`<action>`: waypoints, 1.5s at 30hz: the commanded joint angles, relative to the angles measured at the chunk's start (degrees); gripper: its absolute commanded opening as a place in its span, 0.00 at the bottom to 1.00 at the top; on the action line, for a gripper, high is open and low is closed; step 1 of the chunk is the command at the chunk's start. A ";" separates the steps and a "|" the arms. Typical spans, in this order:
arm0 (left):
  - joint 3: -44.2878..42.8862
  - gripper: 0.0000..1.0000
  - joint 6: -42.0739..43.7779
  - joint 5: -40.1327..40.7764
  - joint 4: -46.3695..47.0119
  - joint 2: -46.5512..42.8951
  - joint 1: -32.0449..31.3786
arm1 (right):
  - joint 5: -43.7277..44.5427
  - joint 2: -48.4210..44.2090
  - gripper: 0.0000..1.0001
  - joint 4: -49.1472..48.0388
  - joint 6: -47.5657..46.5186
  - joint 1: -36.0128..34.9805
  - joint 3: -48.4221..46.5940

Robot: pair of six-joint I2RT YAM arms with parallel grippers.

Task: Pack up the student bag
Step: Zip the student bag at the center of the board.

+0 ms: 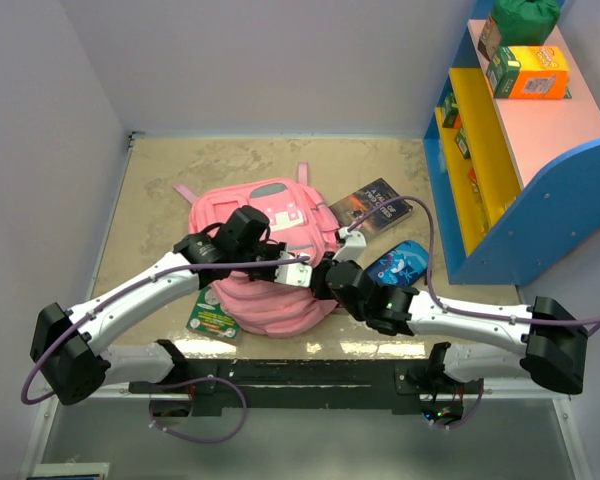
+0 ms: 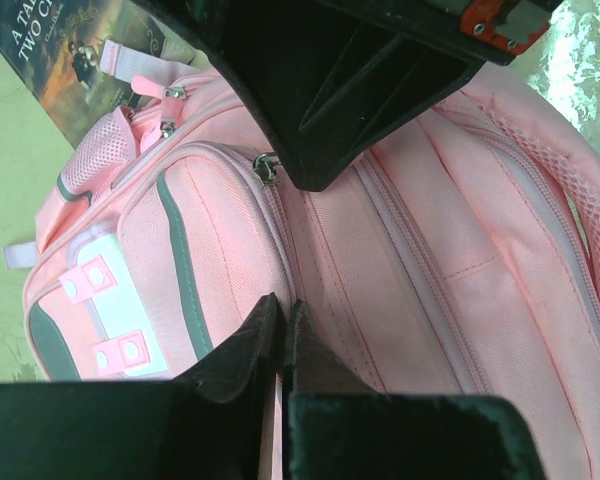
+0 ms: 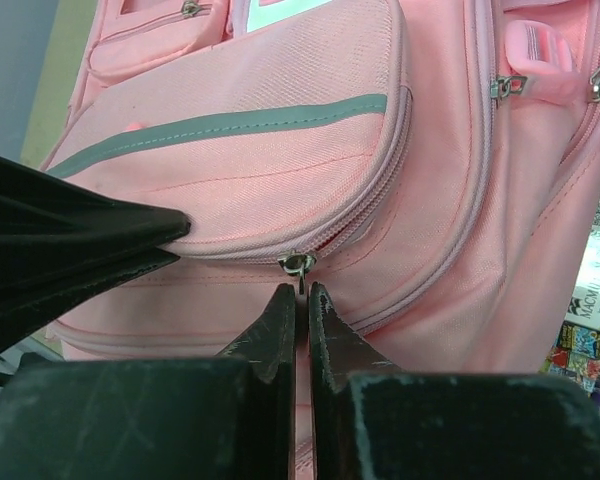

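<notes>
The student bag [image 1: 265,305], pink with grey trim, lies in the middle of the table with both arms reaching over it. My right gripper [image 3: 303,295] is shut on the small metal zip pull [image 3: 298,265] of the front pocket. That zip pull [image 2: 267,168] also shows in the left wrist view, at the tip of the right arm's black fingers [image 2: 360,90]. My left gripper [image 2: 285,310] is shut, pinching the bag's fabric at the pocket seam. Its fingers [image 3: 80,240] show in the right wrist view, clamped on the pocket's edge just left of the pull.
A dark book [image 1: 373,208] lies to the right of the bag, with a blue pencil case [image 1: 398,265] nearer the right arm. A green packet [image 1: 212,318] pokes out under the bag's near left side. A blue and yellow shelf [image 1: 510,150] holding boxes stands at the right.
</notes>
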State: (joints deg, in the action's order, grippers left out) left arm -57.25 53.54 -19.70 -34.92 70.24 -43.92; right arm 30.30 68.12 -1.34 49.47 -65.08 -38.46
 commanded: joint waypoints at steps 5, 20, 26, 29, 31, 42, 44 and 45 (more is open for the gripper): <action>-2.95 0.00 1.30 -1.47 2.23 -0.28 0.15 | 5.11 2.63 0.00 5.21 -6.31 0.48 -1.35; -5.41 0.00 10.96 -11.48 -11.64 -0.71 0.15 | -1.74 8.60 0.00 -0.58 -17.91 12.26 -5.04; -6.64 0.00 19.40 -16.14 -20.79 -0.63 0.06 | -2.44 15.11 0.00 -3.57 -22.22 14.27 -8.65; -6.82 0.00 23.44 -17.73 -24.23 -0.54 0.15 | -3.67 16.52 0.11 -5.51 -24.07 15.51 -10.58; -6.73 0.00 25.03 -17.83 -25.28 -0.54 0.15 | -4.46 16.70 0.31 -6.04 -24.86 15.60 -12.07; -4.96 0.00 26.34 -9.66 -17.47 -1.86 1.03 | -3.58 5.28 0.66 -6.30 -22.67 15.68 -6.02; -6.90 0.00 27.93 -8.87 -16.41 -0.63 2.78 | -4.28 4.48 0.64 -5.87 -20.91 15.68 -4.26; -9.69 0.00 28.11 -8.77 -16.32 0.07 3.31 | -4.72 3.87 0.61 -6.04 -20.47 15.68 -3.56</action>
State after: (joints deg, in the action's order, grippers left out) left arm -61.17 76.77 -25.15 -53.39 70.57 -42.09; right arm 24.36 74.67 -4.47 26.39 -49.50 -44.51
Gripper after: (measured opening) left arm 0.049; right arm 0.645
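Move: The right fingers hold the front pocket's zip pull; the right end of that zip lies about 8 cm ahead, 2 cm right and 3 cm lower. The other two zip pulls sit roughly 10 cm ahead and 5 cm right, the novel some 17 cm ahead and 12 cm right. The left fingers, shut on the pocket's edge, have the held pull 9 cm to their right and 1 cm back; the green book is 16 cm left, 9 cm back. Draw the pinched pull along the front pocket's zip with the right gripper, about 7 cm forward and some 4 cm down around the corner, rolling its left side down; then open the fingers, let go and lift about 5 cm, bearing right. Keep the left fingers shut on the pocket's edge, easing them back and left about 3 cm each, turning clockwise some 20 degrees. ##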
